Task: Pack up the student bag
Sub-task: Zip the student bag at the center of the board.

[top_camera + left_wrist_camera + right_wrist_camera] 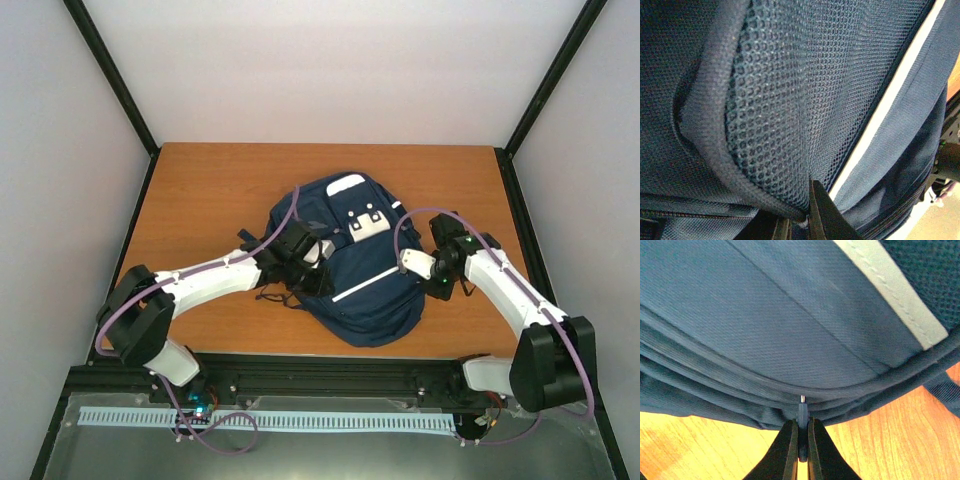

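The student bag [360,275], navy with white stripes, lies flat in the middle of the wooden table [200,190]. My left gripper [305,262] is at its left side. In the left wrist view the gripper [802,216] is shut on the bound edge of the bag's mesh pocket [780,100], beside a white stripe [890,100]. My right gripper [410,262] presses against the bag's right side. In the right wrist view the gripper [802,429] is shut on a small dark zipper pull [802,414] at the bag's seam [765,315], just above the table [880,440].
Dark straps [268,292] trail from the bag's left side toward the near edge. Black frame posts [110,70] and white walls enclose the table. A black rail [330,365] with both arm bases runs along the near edge.
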Controlling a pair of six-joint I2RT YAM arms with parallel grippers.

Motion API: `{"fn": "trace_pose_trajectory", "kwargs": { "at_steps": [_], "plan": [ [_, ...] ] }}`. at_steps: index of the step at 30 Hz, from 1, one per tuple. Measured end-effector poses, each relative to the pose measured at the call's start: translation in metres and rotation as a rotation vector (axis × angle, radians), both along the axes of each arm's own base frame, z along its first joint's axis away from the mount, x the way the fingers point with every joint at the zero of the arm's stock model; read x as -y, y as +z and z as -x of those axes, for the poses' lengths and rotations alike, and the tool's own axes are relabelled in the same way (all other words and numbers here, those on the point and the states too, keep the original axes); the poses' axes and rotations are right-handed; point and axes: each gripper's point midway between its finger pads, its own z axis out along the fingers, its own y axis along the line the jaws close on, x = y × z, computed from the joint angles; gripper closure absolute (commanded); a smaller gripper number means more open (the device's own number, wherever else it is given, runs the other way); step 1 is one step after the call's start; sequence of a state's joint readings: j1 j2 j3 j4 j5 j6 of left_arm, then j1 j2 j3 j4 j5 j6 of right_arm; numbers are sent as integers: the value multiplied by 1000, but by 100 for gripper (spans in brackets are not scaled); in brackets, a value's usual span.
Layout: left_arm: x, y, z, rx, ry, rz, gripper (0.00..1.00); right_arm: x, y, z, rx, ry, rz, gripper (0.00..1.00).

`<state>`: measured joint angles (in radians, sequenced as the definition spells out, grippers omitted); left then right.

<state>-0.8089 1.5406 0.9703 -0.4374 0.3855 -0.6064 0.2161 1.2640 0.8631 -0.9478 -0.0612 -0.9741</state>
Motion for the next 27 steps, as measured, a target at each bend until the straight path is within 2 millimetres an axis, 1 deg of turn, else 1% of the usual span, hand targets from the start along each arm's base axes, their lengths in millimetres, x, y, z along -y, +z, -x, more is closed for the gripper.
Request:
{"fn": "trace_pose_trajectory", "kwargs": {
  "at_steps": [3, 7, 11, 14, 18, 22, 27],
  "plan": [
    [-7, -1, 3, 3, -23, -23, 99, 2, -3, -2, -13, 6, 7, 97],
    [-15, -5, 6, -3, -47, -51, 99, 5, 2, -13, 3, 3, 13, 97],
    [-17, -6, 7, 6, -69, -59, 99, 6, 6, -25, 28, 16, 22, 97],
    [-17, -1, 8, 24, -83, -53, 99, 6, 6, -32, 32, 28, 27, 97],
    [-18, 4, 8, 44, -96, -45, 99, 2, 8, -46, 37, 42, 20, 97],
    [-18, 5, 8, 51, -102, -46, 99, -5, 10, -61, 40, 48, -5, 97],
    [-19, 4, 8, 54, -106, -54, 99, -10, 7, -66, 31, 50, -30, 97]
  ]
}}
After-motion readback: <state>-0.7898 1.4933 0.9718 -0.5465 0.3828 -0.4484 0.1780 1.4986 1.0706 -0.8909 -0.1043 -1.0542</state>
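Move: The bag's second zipper pull, up the same seam from the one in the right fingers, lies about 12 cm ahead of the right hand and 5 cm left, at about its height. The near end of the white stripe is 5 cm ahead and 4 left, the loose strap 10 ahead, 2 right and 7 down. From the left hand, shut on the bag's left edge, that second pull is some 12 cm ahead and 22 right. The zipper pull, still pinched in the shut right fingers, is drawn forward about 6.5 cm along the seam on the bag's right side, past the white stripe's end and towards the second pull, almost level and with hardly any turn. The left hand keeps its pinch on the bag's edge and tugs it about 2 cm left, slightly back, then holds there. ##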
